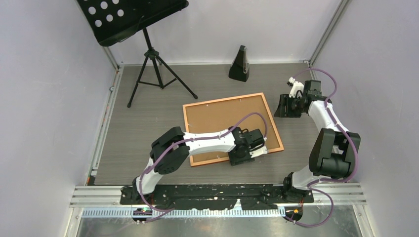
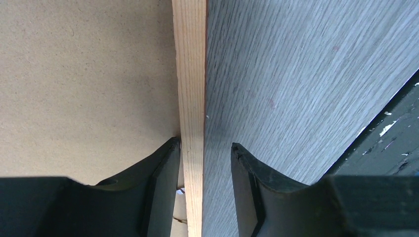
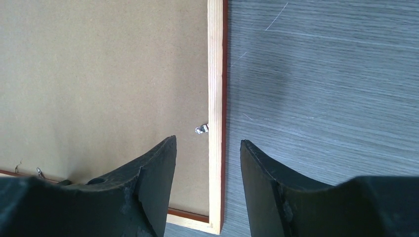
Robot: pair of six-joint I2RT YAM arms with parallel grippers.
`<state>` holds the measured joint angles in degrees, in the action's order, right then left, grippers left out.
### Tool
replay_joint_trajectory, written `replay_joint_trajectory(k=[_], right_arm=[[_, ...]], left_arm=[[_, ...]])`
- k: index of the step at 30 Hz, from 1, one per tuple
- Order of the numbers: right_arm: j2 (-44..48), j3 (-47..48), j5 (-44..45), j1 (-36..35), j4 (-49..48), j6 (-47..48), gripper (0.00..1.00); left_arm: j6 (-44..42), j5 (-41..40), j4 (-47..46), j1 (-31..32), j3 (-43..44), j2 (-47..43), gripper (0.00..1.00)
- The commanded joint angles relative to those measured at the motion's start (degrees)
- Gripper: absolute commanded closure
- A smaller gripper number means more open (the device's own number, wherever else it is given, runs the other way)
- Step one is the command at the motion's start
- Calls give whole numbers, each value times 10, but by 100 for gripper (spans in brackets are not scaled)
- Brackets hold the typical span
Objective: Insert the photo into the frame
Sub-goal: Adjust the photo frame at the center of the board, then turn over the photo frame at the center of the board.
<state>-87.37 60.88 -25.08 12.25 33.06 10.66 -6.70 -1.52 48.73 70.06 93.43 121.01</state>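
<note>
The copper-orange frame [image 1: 186, 129] lies face down on the grey table, its plain brown backing board [image 1: 217, 117] filling it. My left gripper [image 1: 263, 147] is low at the frame's near edge close to its middle. In the left wrist view the left gripper [image 2: 205, 148] straddles the pale rail of the frame [image 2: 190, 74]; the inner finger [image 2: 165, 173] is close against it and the outer finger stands apart. My right gripper [image 1: 285, 105] hovers open beyond the frame's far right corner. In the right wrist view the right gripper [image 3: 207, 143] is well above the rail of the frame [image 3: 216, 74]. The photo is out of view.
A black music stand [image 1: 131, 19] on a tripod stands at the back left, and a dark metronome [image 1: 239, 64] at the back centre. A small metal clip [image 3: 201, 129] sticks out of the frame's rail. White walls enclose the table on three sides.
</note>
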Motion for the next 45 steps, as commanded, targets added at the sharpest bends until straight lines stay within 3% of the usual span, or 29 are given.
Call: replay_joint_trajectory(k=[1,7,15,22,32,45], right_arm=[[2,3,-13,4,-3,9,43],[13,11,-28,10,15,24,44],[60,-3,-57,24,51,97,41],[108,-18,-81,37,115,207,34],[209,-124,-90,38,193,460,22],[384,-258,-129,38,224,696,19]], left_arm=[[-6,-2,3,2,8,7,58],[-2,-1,2,2,4,8,71],[-2,-1,7,2,10,7,100],[-4,-4,10,2,12,-2,100],[-28,13,13,0,7,-39,100],[-54,96,51,-6,26,-73,100]])
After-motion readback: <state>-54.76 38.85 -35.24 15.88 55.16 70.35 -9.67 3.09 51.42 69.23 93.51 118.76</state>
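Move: The photo frame's near bar already runs between the left hand's parted fingers, at fingertip level. The frame's near right corner is about 17 cm to that hand's right and 3 cm ahead, the frame's middle some 11 cm ahead and 3 cm left, and a metal clip about 3 cm left, 1 cm ahead. From the right hand, the near right corner lies about 16 cm back, 5 cm left and 8 cm below, the frame's middle roughly 9 cm back and 25 cm left. The left fingers close from half open and pinch the frame's near bar, one pad inside and one outside, hold there, then begin to draw it back about 1 cm while rising some 1.5 cm. Meanwhile the right hand, clear of the frame, travels back about 15 cm beside the right bar towards the near right corner, arching a few centimetres up and down again while it turns nearly 50 degrees counter-clockwise and its fingers open wider. ##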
